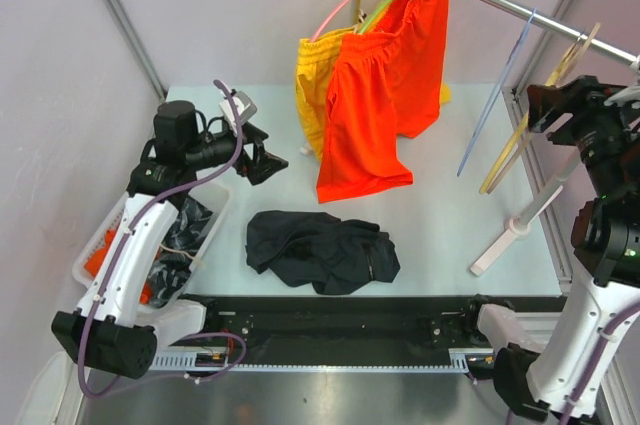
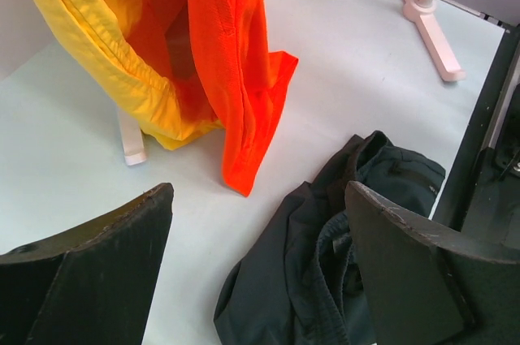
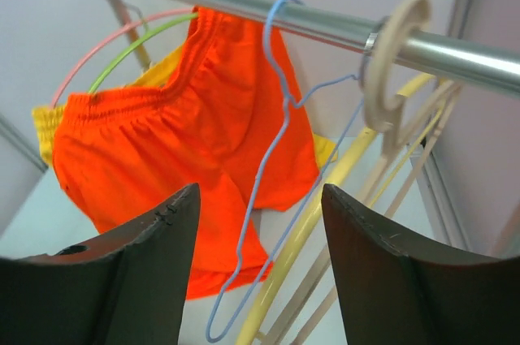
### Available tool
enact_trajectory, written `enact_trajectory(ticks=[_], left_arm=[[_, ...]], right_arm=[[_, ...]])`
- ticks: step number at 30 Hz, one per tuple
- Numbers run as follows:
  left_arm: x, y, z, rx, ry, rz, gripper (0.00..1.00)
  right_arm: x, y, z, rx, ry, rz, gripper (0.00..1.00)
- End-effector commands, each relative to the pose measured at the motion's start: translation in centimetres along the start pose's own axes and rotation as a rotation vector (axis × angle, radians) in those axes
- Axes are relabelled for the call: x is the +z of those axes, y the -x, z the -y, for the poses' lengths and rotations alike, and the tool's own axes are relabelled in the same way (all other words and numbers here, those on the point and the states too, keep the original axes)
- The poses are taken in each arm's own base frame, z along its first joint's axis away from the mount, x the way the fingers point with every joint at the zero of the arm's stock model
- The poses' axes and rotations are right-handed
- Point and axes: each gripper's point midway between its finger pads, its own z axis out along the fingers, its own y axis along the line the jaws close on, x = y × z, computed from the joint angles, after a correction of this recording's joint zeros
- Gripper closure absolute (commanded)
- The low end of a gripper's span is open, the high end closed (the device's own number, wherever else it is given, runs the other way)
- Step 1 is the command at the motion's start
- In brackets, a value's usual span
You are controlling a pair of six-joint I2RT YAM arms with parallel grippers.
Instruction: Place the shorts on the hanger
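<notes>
The dark shorts [image 1: 320,250] lie crumpled on the table in front of the arms; in the left wrist view the shorts [image 2: 317,280] sit below and between the fingers. My left gripper [image 1: 262,158] hovers open above the table, left of and behind them, and the same left gripper [image 2: 258,191] holds nothing. The thin light-blue hanger [image 1: 497,95] hangs by its hook from the rail. My right gripper [image 1: 542,110] is raised beside it. In the right wrist view the hanger [image 3: 276,142] dangles just beyond the open right gripper [image 3: 260,188], untouched.
Orange shorts [image 1: 385,95] and yellow shorts [image 1: 312,85] hang on pink and green hangers from the metal rail [image 1: 500,0]. Cream hangers [image 1: 535,115] hang right of the blue one. The rack's foot [image 1: 505,240] rests at the right. A white bin [image 1: 105,240] of clothes stands at the left.
</notes>
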Motion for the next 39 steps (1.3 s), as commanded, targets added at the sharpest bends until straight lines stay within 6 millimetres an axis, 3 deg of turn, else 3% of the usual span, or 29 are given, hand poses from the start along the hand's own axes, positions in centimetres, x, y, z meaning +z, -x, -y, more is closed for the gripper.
enact_trajectory(ticks=[1,11,15,16,21,26,31,39], left_arm=[[0.3,2.5,-0.2,-0.004,0.001,0.061,0.1],[0.6,1.7,-0.8,-0.035,0.031,0.052,0.1],[0.8,1.4,-1.1,-0.049,0.039,0.045,0.1],[0.9,1.3,-1.2,-0.054,0.043,0.042,0.09],[1.1,0.9,-1.5,-0.077,0.055,0.029,0.09],[1.2,0.7,-1.7,-0.094,0.062,0.03,0.09],[1.4,0.5,-1.9,-0.103,0.068,0.026,0.09],[1.7,0.5,-2.5,-0.112,0.08,0.027,0.09]], right_arm=[[0.4,1.4,0.1,0.208,0.001,0.057,0.36],[3.9,1.7,0.0,0.24,0.075,0.044,0.41],[6.0,0.3,-0.7,0.172,0.093,0.003,0.41],[6.5,-0.4,-1.9,0.16,0.12,-0.018,0.41],[8.0,-2.0,-1.2,0.046,0.006,-0.034,0.36],[9.4,-3.4,-0.3,-0.006,-0.161,-0.043,0.37],[9.2,-4.1,-0.6,-0.044,-0.209,-0.054,0.39],[8.7,-6.9,1.5,-0.073,-0.317,-0.128,0.39]])
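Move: The right hand, open and pointing forward beneath the rail, has the body of the blue hanger about 13 cm ahead, 2 cm to its left and 6 cm lower. The tan hanger's body is nearer, some 8 cm ahead, 5 cm to the right and 9 cm lower; the orange shorts hang about 25 cm ahead, 16 cm left and 10 cm below. From the left hand the blue hanger is roughly 9 cm ahead, 38 cm right and 15 cm higher. The right hand reaches about 10 cm forward under the rail to the blue hanger, then sinks some 6 cm late in the reach, drifting left and partly back right, fingers staying open on either side of the hanger's line. Its wrist first rolls left side up by nearly 15 degrees, then levels out while the fingers tip down and swing clockwise, each about 10 degrees from the start, as the empty left hand creeps a couple of centimetres forward, still open. ##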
